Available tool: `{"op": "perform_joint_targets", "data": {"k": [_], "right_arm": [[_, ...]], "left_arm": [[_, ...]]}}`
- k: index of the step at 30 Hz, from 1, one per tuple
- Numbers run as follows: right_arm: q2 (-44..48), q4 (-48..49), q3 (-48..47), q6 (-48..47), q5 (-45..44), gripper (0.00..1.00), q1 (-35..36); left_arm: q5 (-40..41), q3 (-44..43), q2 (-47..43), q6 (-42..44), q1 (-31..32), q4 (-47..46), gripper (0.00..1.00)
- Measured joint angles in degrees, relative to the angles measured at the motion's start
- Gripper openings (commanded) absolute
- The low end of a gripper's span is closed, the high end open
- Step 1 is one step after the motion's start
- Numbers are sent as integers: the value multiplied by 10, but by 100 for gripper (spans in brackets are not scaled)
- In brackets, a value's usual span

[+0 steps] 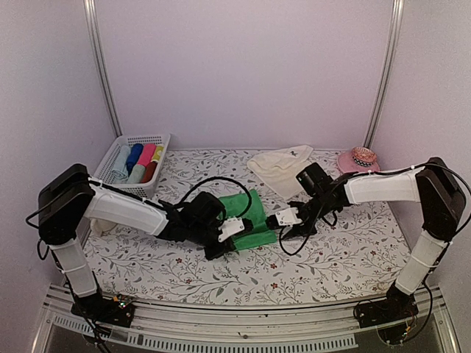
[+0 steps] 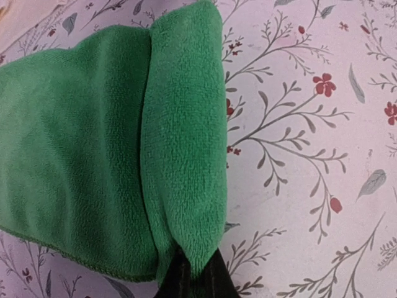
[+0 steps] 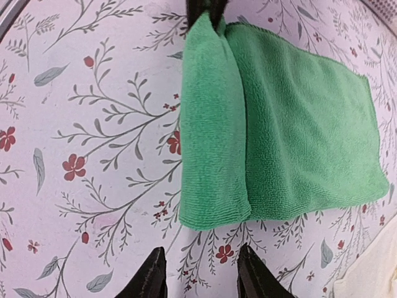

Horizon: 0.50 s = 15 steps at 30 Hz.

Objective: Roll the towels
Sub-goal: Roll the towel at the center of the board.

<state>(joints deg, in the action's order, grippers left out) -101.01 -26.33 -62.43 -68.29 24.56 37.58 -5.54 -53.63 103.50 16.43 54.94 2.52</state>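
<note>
A bright green towel lies mid-table with its near edge turned over into one fold; the rest lies flat. My left gripper is shut on the left end of that fold, its dark fingertips pinching the cloth. My right gripper stands open just off the fold's right end, nothing between its fingers. In the top view the right gripper is beside the towel's right edge. A cream-white towel lies loosely spread behind, its corner showing in the right wrist view.
A white basket at the back left holds several coloured rolls. A pink dish sits at the back right. The floral tablecloth covers the table; walls close off the back and sides.
</note>
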Motion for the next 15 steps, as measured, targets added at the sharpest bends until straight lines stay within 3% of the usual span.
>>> {"op": "perform_joint_targets", "data": {"k": [5, 15], "right_arm": [[59, 64, 77, -54, 17, 40, 15], [45, 160, 83, -61, 11, 40, 64]], "left_arm": [[-57, -4, 0, -18, -22, 13, 0], [-124, -25, 17, -43, -51, 34, 0]]}}
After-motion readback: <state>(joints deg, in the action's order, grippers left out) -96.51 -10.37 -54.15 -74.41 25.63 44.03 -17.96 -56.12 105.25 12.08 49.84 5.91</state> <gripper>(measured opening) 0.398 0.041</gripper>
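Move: The green towel's rolled near edge runs between the hands. Its right end lies from the right hand about 6 cm to the left, 2 cm back and 4 cm below. The towel's unrolled part is some 16 cm left and 8 cm ahead of that hand, and the white towel about 28 cm ahead, 1 cm left. From the left hand, which grips the left end, the roll's right end is roughly 14 cm to the right, 1 cm ahead, at its height. Back towards the base by some 2.5 cm, then leftward about 4 cm, the right hand comes over the free right end of the green roll, rising a little and turning about 10 degrees counter-clockwise with its fingers kept part open. The left hand stays in place, still pinching the roll's left end, and tilts about 10 degrees so its fingertips swing back towards the base. ##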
